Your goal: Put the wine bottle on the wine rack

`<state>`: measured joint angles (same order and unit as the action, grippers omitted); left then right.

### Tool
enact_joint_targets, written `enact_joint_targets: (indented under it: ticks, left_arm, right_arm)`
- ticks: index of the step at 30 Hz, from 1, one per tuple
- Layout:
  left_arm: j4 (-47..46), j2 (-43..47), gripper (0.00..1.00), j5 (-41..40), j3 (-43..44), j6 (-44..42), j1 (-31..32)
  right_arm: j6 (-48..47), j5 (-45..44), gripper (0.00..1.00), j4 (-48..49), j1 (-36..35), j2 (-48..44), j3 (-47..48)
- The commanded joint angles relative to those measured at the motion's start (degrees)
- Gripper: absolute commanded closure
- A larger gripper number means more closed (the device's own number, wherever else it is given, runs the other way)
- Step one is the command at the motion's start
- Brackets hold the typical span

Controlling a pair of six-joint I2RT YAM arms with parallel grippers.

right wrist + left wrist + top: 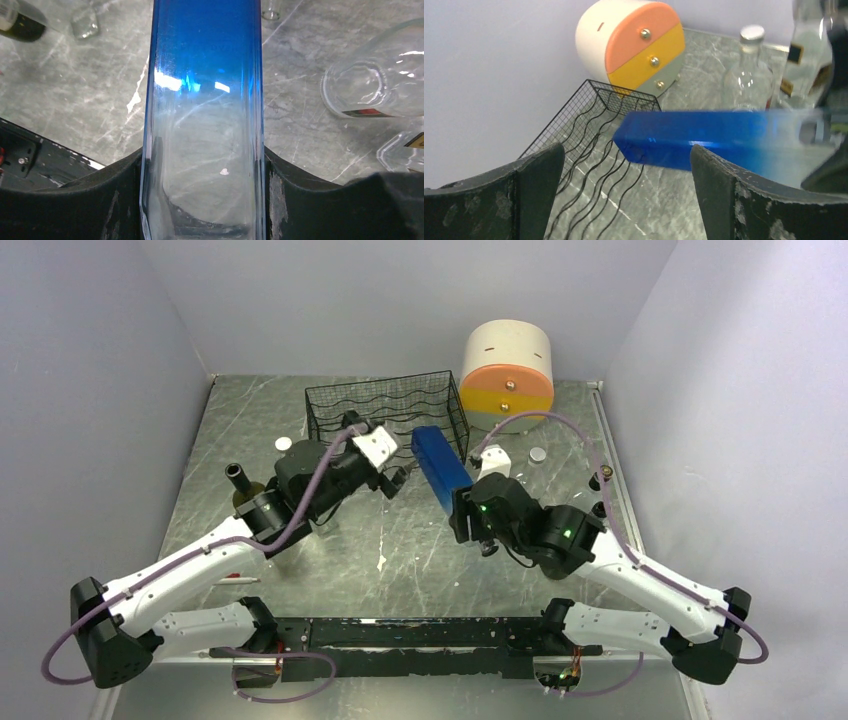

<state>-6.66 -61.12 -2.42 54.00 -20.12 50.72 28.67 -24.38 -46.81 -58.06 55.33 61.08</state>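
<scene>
The wine bottle (440,468) is a square one, blue glass fading to clear. It lies level above the table, its blue end pointing at the near right corner of the black wire wine rack (385,405). My right gripper (470,510) is shut on its clear end, both fingers pressed against the bottle's (205,100) flat sides in the right wrist view, where the gripper (202,155) fills the bottom edge. My left gripper (395,480) stands open just left of the bottle, holding nothing. In its wrist view the left gripper (626,150) faces the rack (589,130) and the bottle (704,137).
A round cream, orange and yellow drawer unit (507,375) stands behind the rack's right end. A dark bottle (240,480) stands at the left by my left arm. Clear glass bottles (749,80) stand to the right, and one (380,80) shows in the right wrist view. Small caps (284,443) sit on standing clear bottles.
</scene>
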Motion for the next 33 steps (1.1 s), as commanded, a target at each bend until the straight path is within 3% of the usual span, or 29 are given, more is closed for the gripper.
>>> enact_joint_targets:
  ticks: [1, 17, 33]
  left_arm:
    - [4.9, 1.6, 0.01, -10.3, 4.3, 16.3, 0.1]
    - [14.9, 3.0, 0.01, -9.1, 11.3, 22.6, 0.1]
    - [18.7, 2.6, 0.01, -7.9, 15.8, 24.4, 0.1]
  right_arm:
    - [-1.3, 0.9, 1.00, 14.4, 0.2, -2.0, -3.0]
    - [-0.6, 5.3, 1.00, 29.9, 2.7, 5.5, -13.6]
    - [-1.7, 4.2, 1.00, 38.8, 5.8, 10.8, -14.6]
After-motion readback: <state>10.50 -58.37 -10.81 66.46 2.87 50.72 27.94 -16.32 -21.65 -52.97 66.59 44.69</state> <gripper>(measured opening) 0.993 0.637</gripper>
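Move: The right hand holds the blue bottle, its far end pointing ahead and left. The wine rack's middle is about 28 cm ahead, 19 cm to the left and 18 cm below the right hand. The drawer cabinet stands some 32 cm ahead and 11 cm to the right, the clear bottle about 10 cm ahead and 12 cm to the right, both roughly 12 cm lower. From the empty left hand the rack is some 20 cm ahead, 4 cm left and 28 cm below. Down first and fast, the right hand lowers the gripped blue bottle about 10 cm, easing back slightly, then drifts forward and left some 4 cm towards the rack's front, with a slight tip down and the grip unchanged. The left hand, still open, draws up and left away from the bottle by about 5 cm, its wrist turning on some 25 degrees. ##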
